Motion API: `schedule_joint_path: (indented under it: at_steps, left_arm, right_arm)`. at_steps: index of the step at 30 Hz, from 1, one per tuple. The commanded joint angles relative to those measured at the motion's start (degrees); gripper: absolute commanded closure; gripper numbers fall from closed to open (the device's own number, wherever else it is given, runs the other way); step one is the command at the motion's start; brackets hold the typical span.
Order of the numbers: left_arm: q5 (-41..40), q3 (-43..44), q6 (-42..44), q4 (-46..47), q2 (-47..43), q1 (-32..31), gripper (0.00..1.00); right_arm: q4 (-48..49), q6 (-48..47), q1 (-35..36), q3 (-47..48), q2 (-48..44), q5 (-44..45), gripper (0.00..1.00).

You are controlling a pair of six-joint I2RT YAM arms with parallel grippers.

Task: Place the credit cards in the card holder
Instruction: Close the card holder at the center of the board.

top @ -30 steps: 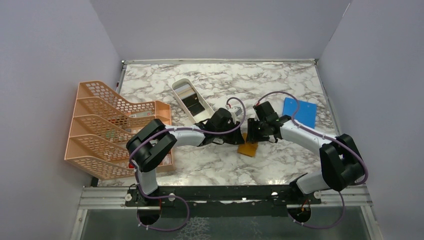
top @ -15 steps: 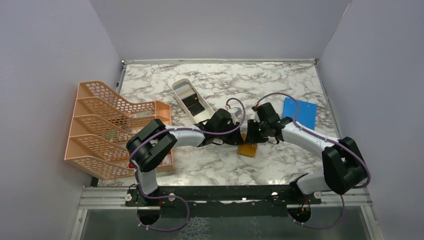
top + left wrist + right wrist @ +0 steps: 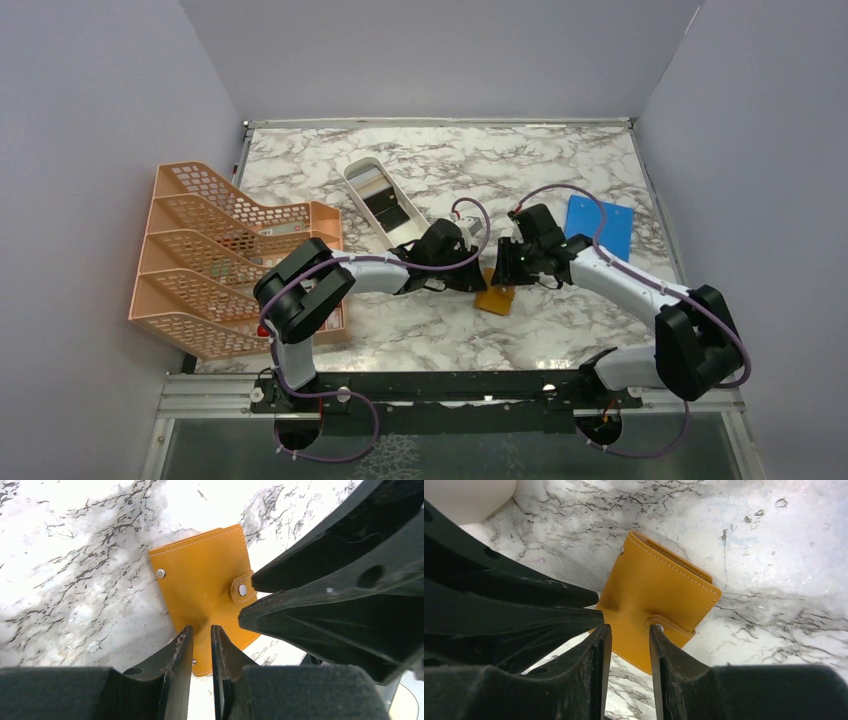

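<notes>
The orange-tan card holder [image 3: 497,298] lies folded on the marble between both arms, with its snap tab [image 3: 242,589] fastened. My left gripper [image 3: 201,631] is shut on its near edge, and the leather dimples at the tips. My right gripper [image 3: 628,629] comes from the other side. Its fingers stand narrowly apart around the snap tab, and one fingertip [image 3: 655,630] touches the snap. In the top view the left gripper [image 3: 477,279] and the right gripper [image 3: 503,273] meet over the holder. A black credit card [image 3: 394,211] and a pale one [image 3: 372,184] lie in the white tray.
The white oblong tray [image 3: 352,170] lies behind the left arm. A peach mesh file rack [image 3: 220,255] stands at the left edge. A bright blue flat sheet [image 3: 600,226] lies at the right. Grey walls close in three sides.
My right gripper has narrowed around the snap tab and edged slightly right, while its elbow swung right. The left gripper and the holder have stayed put.
</notes>
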Motion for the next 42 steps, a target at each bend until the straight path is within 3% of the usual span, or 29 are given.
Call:
schedule_joint_path:
  at_steps: [1, 12, 42]
  left_arm:
    - [0.4, -0.4, 0.3, 1.8, 0.4, 0.1, 0.78]
    - [0.5, -0.2, 0.2, 2.1, 1.1, 0.2, 0.78]
    - [0.4, -0.7, 0.7, 2.3, 1.2, 0.2, 0.78]
  right_arm:
    - [-4.4, 2.6, -0.1, 2.7, -3.2, 4.2, 0.62]
    - [-5.1, 5.7, -0.2, 2.3, -1.4, 7.5, 0.79]
    - [-2.2, 7.2, -0.1, -1.6, 1.8, 4.1, 0.83]
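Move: The card holder's snap strap, on the right edge of the folded holder, lies some 2 cm right of the right hand, 1 cm back and 2 cm below. The holder's middle is about 1 cm left of that hand, 1 cm back and 3 cm down; the blue folder sits roughly 13 cm ahead and 20 cm right of it, 3 cm lower. From the left hand the snap strap is about 4 cm right, 1 cm ahead and 1 cm below. The strap's snap is met from above by the right fingertips: that hand lifts about 1.5 cm while shifting some 1.5 cm right, turns clockwise by nearly 10 degrees and draws its part-open fingers almost together, then comes down about 3 cm, easing back slightly at the end, to press on the snap. The left fingertips stay on the holder's spine side, sinking half a centimetre and keeping it down. ##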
